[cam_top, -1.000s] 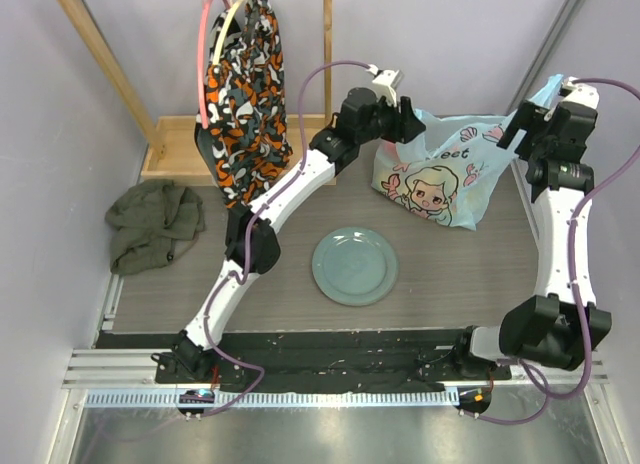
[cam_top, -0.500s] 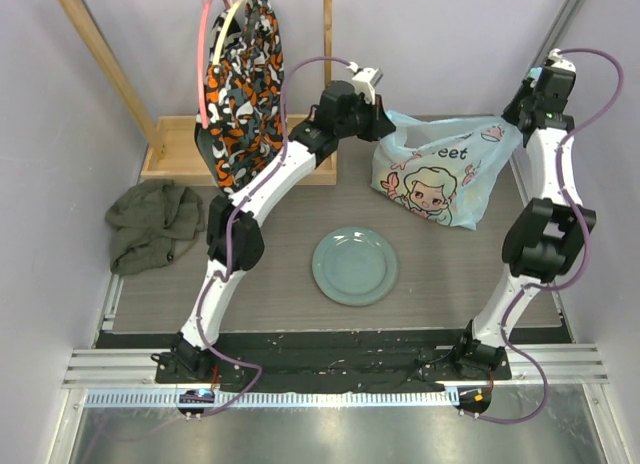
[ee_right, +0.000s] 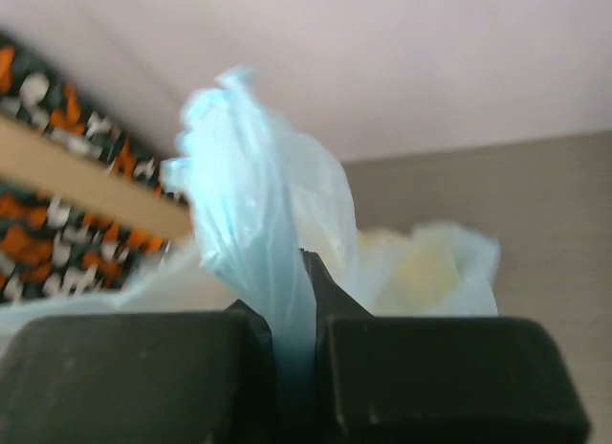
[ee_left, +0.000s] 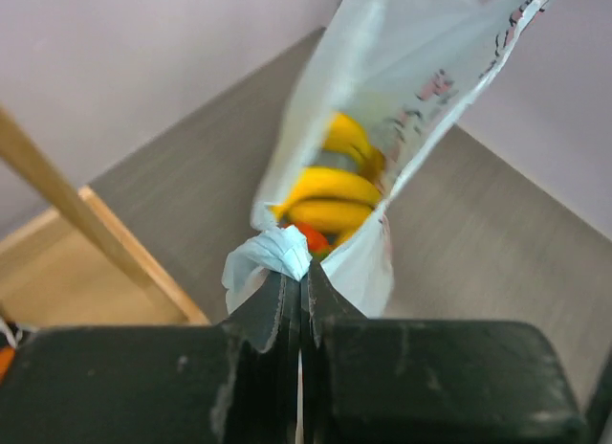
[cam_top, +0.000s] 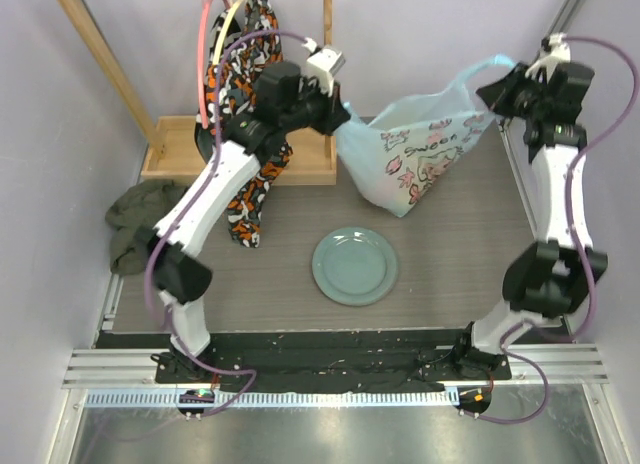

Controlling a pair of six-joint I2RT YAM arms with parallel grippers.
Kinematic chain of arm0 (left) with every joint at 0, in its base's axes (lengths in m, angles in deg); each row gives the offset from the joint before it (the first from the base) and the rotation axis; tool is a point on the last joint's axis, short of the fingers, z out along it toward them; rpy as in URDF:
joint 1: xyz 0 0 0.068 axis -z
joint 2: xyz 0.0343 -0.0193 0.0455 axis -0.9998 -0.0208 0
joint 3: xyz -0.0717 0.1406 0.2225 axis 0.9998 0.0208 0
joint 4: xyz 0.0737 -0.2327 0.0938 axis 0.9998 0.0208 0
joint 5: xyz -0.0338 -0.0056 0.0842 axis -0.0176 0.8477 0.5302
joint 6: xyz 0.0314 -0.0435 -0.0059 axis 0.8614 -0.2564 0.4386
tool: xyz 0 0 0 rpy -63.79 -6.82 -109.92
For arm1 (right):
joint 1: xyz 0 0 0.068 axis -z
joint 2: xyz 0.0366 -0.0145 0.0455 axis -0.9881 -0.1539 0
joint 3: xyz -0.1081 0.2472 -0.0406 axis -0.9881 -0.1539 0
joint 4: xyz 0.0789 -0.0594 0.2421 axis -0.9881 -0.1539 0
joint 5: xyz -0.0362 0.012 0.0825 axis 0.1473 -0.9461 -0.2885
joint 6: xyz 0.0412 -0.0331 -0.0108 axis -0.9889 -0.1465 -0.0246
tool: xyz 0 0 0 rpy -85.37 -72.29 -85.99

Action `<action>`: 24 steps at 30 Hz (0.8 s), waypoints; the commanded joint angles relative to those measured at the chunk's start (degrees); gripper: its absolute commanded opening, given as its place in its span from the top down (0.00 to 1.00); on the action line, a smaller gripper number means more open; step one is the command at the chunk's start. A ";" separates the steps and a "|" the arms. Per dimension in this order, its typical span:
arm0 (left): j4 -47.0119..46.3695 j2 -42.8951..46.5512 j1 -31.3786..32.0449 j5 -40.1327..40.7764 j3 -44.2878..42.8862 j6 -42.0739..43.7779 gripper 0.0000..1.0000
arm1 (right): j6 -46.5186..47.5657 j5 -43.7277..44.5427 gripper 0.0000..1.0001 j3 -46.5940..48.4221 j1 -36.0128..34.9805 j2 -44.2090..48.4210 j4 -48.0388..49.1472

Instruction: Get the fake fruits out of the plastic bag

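The light-blue plastic bag [cam_top: 415, 156] hangs stretched between my two grippers at the back of the table. My left gripper [cam_top: 338, 122] is shut on the bag's left edge, a bunched tuft of plastic [ee_left: 277, 250] just past its tips [ee_left: 301, 275]. My right gripper [cam_top: 497, 88] is shut on the right handle [ee_right: 251, 190], which runs up from its closed jaws [ee_right: 296, 283]. Through the bag's mouth in the left wrist view I see fake fruits: yellow banana shapes [ee_left: 330, 197] and something red-orange [ee_left: 312, 237]. A pale yellow shape [ee_right: 421, 267] shows through the plastic in the right wrist view.
A grey-green plate [cam_top: 354, 266] lies on the table in front of the bag. The orange-black-white patterned cloth [cam_top: 245, 79] hangs from a wooden rack [cam_top: 170, 154] at the back left. A crumpled green cloth [cam_top: 150, 222] lies at the left edge.
Both grippers closed on the bag's ends. The arms then rose, the left one swinging left, so the bag came up off the table and is pulled taut between them.
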State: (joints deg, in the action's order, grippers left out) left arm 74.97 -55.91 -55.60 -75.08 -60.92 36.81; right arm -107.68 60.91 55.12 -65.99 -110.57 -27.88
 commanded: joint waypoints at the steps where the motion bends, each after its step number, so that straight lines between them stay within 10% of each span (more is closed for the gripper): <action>1: 6.23 17.51 -0.25 -4.77 17.16 2.90 1.00 | 8.51 -7.72 0.92 -22.46 0.05 15.57 -2.27; 5: 6.76 29.15 0.19 -5.57 38.95 2.11 1.00 | 18.20 -3.77 0.91 -39.12 0.14 29.62 -13.78; 12: 6.67 30.84 0.98 -6.10 42.09 1.14 1.00 | 29.63 3.01 0.85 -51.99 0.22 39.34 -25.82; 14: 7.28 29.78 0.98 -6.53 40.16 1.31 1.00 | 35.66 1.61 0.56 -47.26 0.22 37.41 -35.56; 24: 7.55 28.46 1.07 -8.03 34.61 -1.05 1.00 | 50.31 -13.15 0.06 -7.62 0.22 38.53 -58.37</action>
State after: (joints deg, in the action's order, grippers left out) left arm 83.51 -27.95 -54.44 -81.44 -23.65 37.20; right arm -63.31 56.85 38.66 -65.90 -77.29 -79.45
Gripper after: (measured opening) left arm 0.014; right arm 0.863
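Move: Both hands hold the bag stretched open between them, its left corner in the left hand and its right one in the right. The plate lies about 17 cm back, 5 cm to the right and 37 cm below the left hand; from the right hand it is roughly 25 cm back, 32 cm left and 36 cm down. The fruits sit in the bag some 6 cm ahead, 17 cm right and 20 cm below the left hand, or 3 cm back and 20 cm left of the right. Both arms sweep the bag quickly back and down towards the plate, the left keeping its pinch on the corner as it goes about 16 cm back, 11 cm down and some 7 cm left, then lifting about 3 cm. The right pulls back about 26 cm while sinking just over 20 cm and tipping its fingers down, then opens at the bottom to let go of its corner and rises some 15 cm clear, rolling its left side down and turning counter-clockwise. ##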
